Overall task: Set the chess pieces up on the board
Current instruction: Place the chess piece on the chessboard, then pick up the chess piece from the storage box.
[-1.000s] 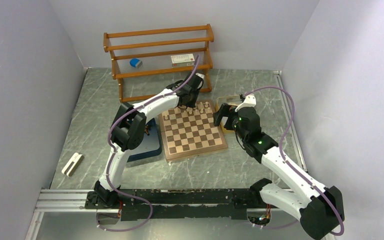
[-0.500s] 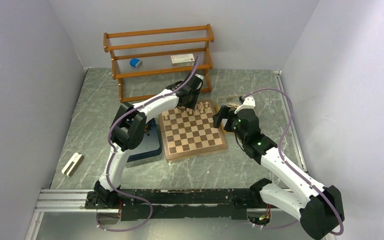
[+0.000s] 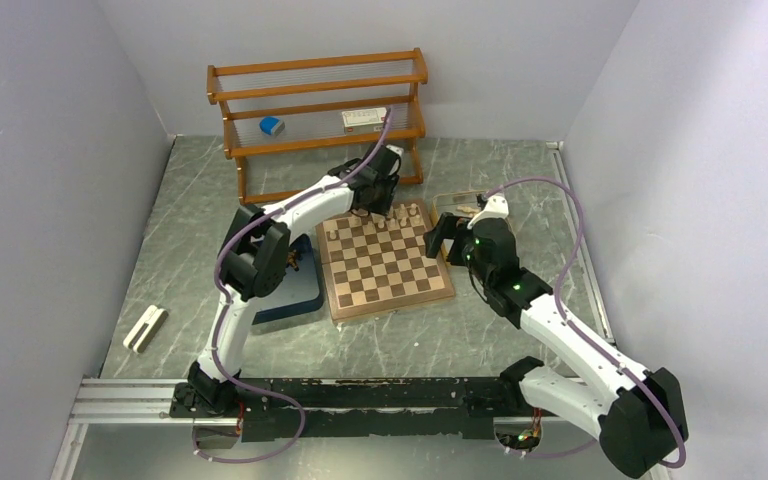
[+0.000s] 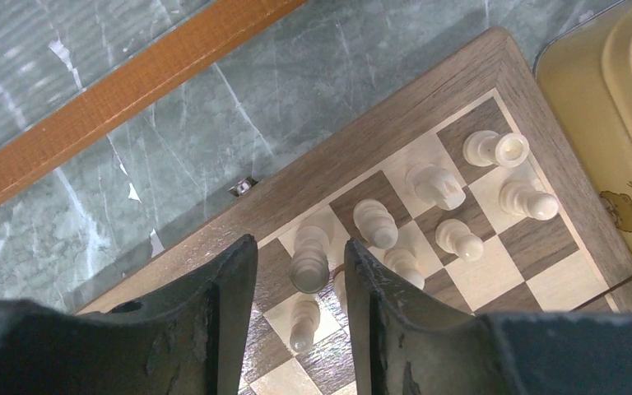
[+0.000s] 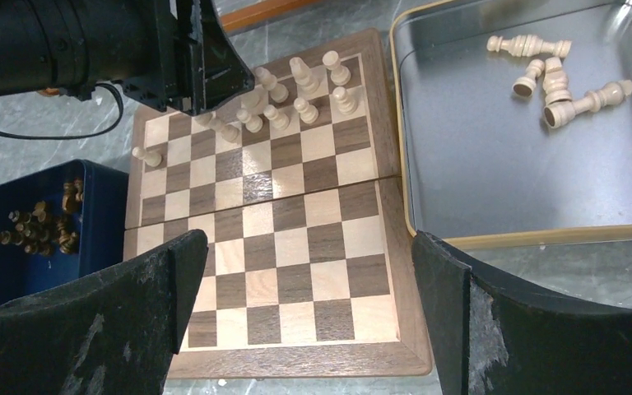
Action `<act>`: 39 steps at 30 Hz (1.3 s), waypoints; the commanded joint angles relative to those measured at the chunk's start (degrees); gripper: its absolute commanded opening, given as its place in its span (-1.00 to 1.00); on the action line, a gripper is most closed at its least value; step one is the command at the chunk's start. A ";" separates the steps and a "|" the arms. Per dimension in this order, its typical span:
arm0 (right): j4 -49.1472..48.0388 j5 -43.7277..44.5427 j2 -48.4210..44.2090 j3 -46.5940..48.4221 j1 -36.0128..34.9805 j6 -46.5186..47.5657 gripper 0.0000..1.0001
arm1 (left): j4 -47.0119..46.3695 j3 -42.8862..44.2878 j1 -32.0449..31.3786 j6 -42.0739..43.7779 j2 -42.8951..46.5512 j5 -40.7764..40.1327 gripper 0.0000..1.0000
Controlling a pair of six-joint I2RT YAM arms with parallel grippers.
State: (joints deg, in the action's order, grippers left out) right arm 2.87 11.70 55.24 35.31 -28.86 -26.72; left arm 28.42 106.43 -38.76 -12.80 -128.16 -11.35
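The board lies mid-table. Several cream chess pieces stand in its far right corner; one stands alone at the far left. My left gripper hovers over the board's far edge. It is open, and a cream piece stands free between its fingers. My right gripper is open and empty above the board's right half. More cream pieces lie in the yellow tray. Dark pieces lie in the navy tray.
The yellow tray sits against the board's right side and the navy tray against its left. A wooden shelf stands behind the board, close to my left gripper. A small white object lies at the near left.
My left gripper has barely moved and is still over the board's far rows. My right gripper has shifted slightly.
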 commanded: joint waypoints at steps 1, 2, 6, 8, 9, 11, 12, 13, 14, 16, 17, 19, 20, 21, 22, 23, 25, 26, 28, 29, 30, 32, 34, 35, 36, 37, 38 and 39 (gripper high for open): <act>0.37 -0.21 1.07 0.29 0.47 -1.86 0.99 | -0.55 2.47 0.62 0.76 3.15 2.70 -0.01; 0.86 -0.17 1.09 0.58 0.44 -1.60 0.99 | -0.56 2.40 0.78 0.88 3.96 2.79 0.03; 1.66 2.18 0.82 1.47 0.45 -2.36 0.99 | -1.28 1.17 2.55 -0.16 7.85 6.66 0.11; 1.76 2.82 1.28 2.19 0.47 -1.51 1.00 | -1.50 0.13 4.03 -0.94 10.06 9.04 0.14; 2.42 3.80 1.72 2.92 0.53 -0.85 1.00 | -1.67 -0.68 4.57 -1.08 11.37 10.04 0.15; 4.74 6.87 3.05 5.18 0.54 0.03 1.00 | -1.79 -2.56 5.77 -1.43 14.13 11.69 0.16; 5.72 8.32 3.93 6.36 0.50 0.69 1.00 | -1.88 -3.80 6.33 -1.93 15.72 12.66 0.17; 6.44 9.80 4.71 7.56 0.55 1.42 1.00 | -2.07 -5.30 6.89 -2.29 17.60 13.93 0.18; 7.23 11.56 5.77 8.76 0.56 1.89 1.00 | -2.32 -6.91 7.28 -2.47 19.53 15.23 0.19; 8.37 14.80 8.10 10.88 0.82 2.47 1.00 | -2.28 -10.06 7.76 -2.45 24.32 16.98 0.23; 8.45 15.32 9.43 11.75 1.11 2.89 1.00 | -2.01 -11.51 7.82 -2.11 26.40 17.47 0.25; 7.54 15.58 11.94 12.85 1.78 3.90 1.00 | -1.23 -14.62 7.83 -1.41 30.75 18.74 0.36; 7.01 15.74 13.25 13.26 2.13 3.95 1.00 | -1.08 -16.23 7.83 -1.03 32.88 19.49 0.46; 6.38 16.02 14.60 13.51 2.45 3.89 1.00 | -0.95 -18.14 7.87 -0.84 35.24 20.29 0.56; 5.46 15.88 16.40 13.64 2.88 3.67 0.98 | -0.58 -19.78 7.83 -0.51 37.44 20.82 0.68; 4.81 15.58 17.79 13.97 3.63 3.16 0.95 | -0.08 -21.41 7.85 -0.40 39.57 21.12 0.71; 2.57 13.17 20.33 14.47 4.28 3.11 0.87 | -0.38 -26.86 7.84 -0.30 44.35 21.38 0.76; 0.67 10.55 21.16 14.32 4.32 3.68 0.79 | -0.58 -28.53 7.83 -0.26 46.95 21.41 0.78; -1.64 4.41 22.48 14.43 4.34 5.72 0.59 | -0.83 -33.53 7.83 -0.10 51.64 20.57 0.80; -1.83 1.62 22.92 14.89 4.32 6.15 0.47 | -0.76 -35.95 7.83 0.09 53.87 20.05 0.80; -1.83 -0.66 23.14 15.36 4.22 6.70 0.37 | -0.70 -38.09 7.83 0.44 55.81 19.47 0.80; -4.00 -6.31 23.09 15.05 4.09 7.83 0.22 | -0.78 -43.60 7.87 0.92 59.76 17.27 0.80; -6.18 -9.31 23.17 14.32 3.83 8.01 0.10 | -1.34 -47.79 7.83 1.34 63.20 14.86 0.80; -6.22 -9.64 23.41 14.48 3.78 7.92 0.05 | -1.55 -49.43 7.83 1.39 64.60 14.37 0.79; -5.41 -8.55 23.77 14.94 3.81 7.78 0.02 | -1.69 -50.68 7.83 1.45 65.71 14.32 0.79; -4.26 -6.18 24.11 15.63 3.77 7.42 0.01 | -1.63 -51.52 7.85 1.60 66.90 14.64 0.79; -3.32 -3.41 24.42 16.19 3.81 7.04 0.02 | -1.43 -52.00 7.83 1.82 67.49 15.09 0.78; -2.50 -0.47 24.54 16.47 3.96 6.67 0.00 | -1.10 -52.30 7.83 2.00 68.12 15.51 0.78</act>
State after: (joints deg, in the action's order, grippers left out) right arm 0.51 7.03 78.94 49.10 -25.02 -20.10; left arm 27.94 55.86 -30.70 -12.36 -63.00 5.13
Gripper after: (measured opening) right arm 0.511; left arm 0.894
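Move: The dark pieces in the blue tray lie about 23 cm left and 11 cm back of the left hand; the tall light piece stands between its open fingers, centred 3 cm lower. From the right hand that tall piece is some 15 cm ahead, 11 cm left and 13 cm below; a bishop stands 3 cm right of it, a pawn 3 cm nearer. Loose light pieces in the yellow tray lie 12 cm ahead and 10 cm right of the right hand. Left hand rises and retreats 23 cm back-left, opening; right advances 7 cm towards the tall piece, half-closing. ##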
